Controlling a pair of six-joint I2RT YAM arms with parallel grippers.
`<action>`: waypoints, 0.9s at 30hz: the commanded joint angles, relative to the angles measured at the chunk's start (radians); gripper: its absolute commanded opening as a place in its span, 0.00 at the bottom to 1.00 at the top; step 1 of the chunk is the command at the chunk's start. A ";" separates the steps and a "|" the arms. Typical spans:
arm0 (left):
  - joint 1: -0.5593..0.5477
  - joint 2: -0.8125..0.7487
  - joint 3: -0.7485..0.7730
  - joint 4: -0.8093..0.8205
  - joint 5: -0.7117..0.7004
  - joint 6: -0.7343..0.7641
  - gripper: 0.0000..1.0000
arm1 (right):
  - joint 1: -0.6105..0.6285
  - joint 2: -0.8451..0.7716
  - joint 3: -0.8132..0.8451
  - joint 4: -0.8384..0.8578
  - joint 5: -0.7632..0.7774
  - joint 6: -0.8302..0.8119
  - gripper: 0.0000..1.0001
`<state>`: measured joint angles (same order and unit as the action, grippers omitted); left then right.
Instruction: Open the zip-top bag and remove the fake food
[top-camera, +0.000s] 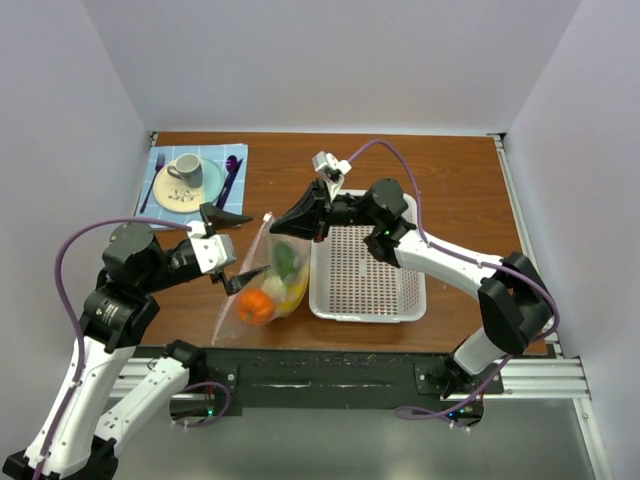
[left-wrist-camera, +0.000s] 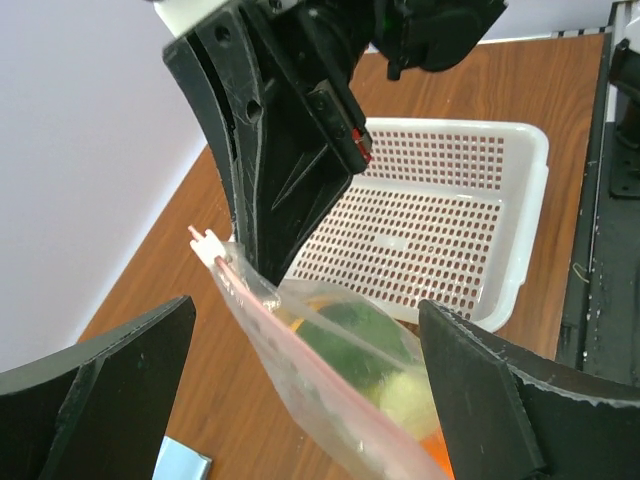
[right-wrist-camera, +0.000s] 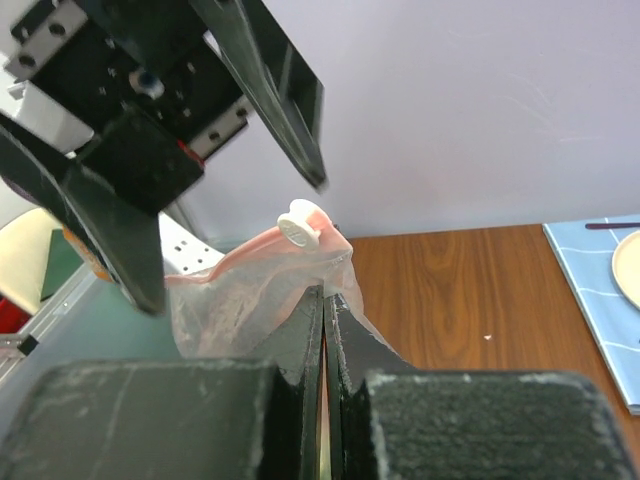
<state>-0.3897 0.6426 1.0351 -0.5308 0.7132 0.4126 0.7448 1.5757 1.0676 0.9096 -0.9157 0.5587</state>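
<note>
The zip-top bag (top-camera: 268, 283) hangs by one top corner from my right gripper (top-camera: 275, 229), which is shut on the plastic just below the pink zip strip. In the right wrist view the shut fingertips (right-wrist-camera: 326, 297) pinch the bag (right-wrist-camera: 240, 295) under its white slider (right-wrist-camera: 297, 222). The fake food is inside the bag: an orange piece (top-camera: 254, 306), a dark green piece (top-camera: 287, 259) and a yellow piece (top-camera: 297, 291). My left gripper (top-camera: 237, 250) is wide open, its fingers on either side of the zip strip (left-wrist-camera: 300, 370) without touching it.
A white perforated basket (top-camera: 367, 270) stands just right of the bag. At the back left, a blue mat holds a plate (top-camera: 203, 186), a cup (top-camera: 186, 169) and purple cutlery (top-camera: 230, 178). White walls enclose the table on three sides.
</note>
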 joint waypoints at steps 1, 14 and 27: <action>-0.006 0.026 -0.009 0.041 -0.038 0.028 0.99 | 0.037 0.000 0.109 -0.150 0.074 -0.135 0.00; -0.006 0.012 0.005 0.034 -0.238 0.083 0.75 | 0.041 -0.062 0.088 -0.282 0.133 -0.244 0.00; -0.006 0.060 0.013 -0.020 -0.229 0.129 0.24 | 0.041 -0.103 0.048 -0.278 0.124 -0.240 0.00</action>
<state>-0.3897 0.6838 1.0252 -0.5591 0.4808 0.5282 0.7879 1.5341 1.1217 0.6041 -0.8013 0.3351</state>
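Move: The bag's zip slider stands about 6 cm ahead of the left hand, 2 cm to its right and 2 cm higher; from the right hand, already pinching the bag beside it, it is 2 cm ahead, 1 cm left and 3 cm up. Inside the hanging bag, the orange fruit is some 8 cm back, 2 cm left and 15 cm below the left hand, the green vegetable roughly 4 cm right, 1 cm ahead and 12 cm below. The wide-open left hand reaches in towards the zip edge just below the slider, first forward and a little down, then also drifting left, about 4 cm forward in all, while the wrist swings counter-clockwise by some 10 degrees and the fingers close most of the way around the edge. Shut on the bag throughout, the right hand brings it a couple of centimetres left, then slightly forward and down before easing back to the right, rolling a little so its finger side dips. ##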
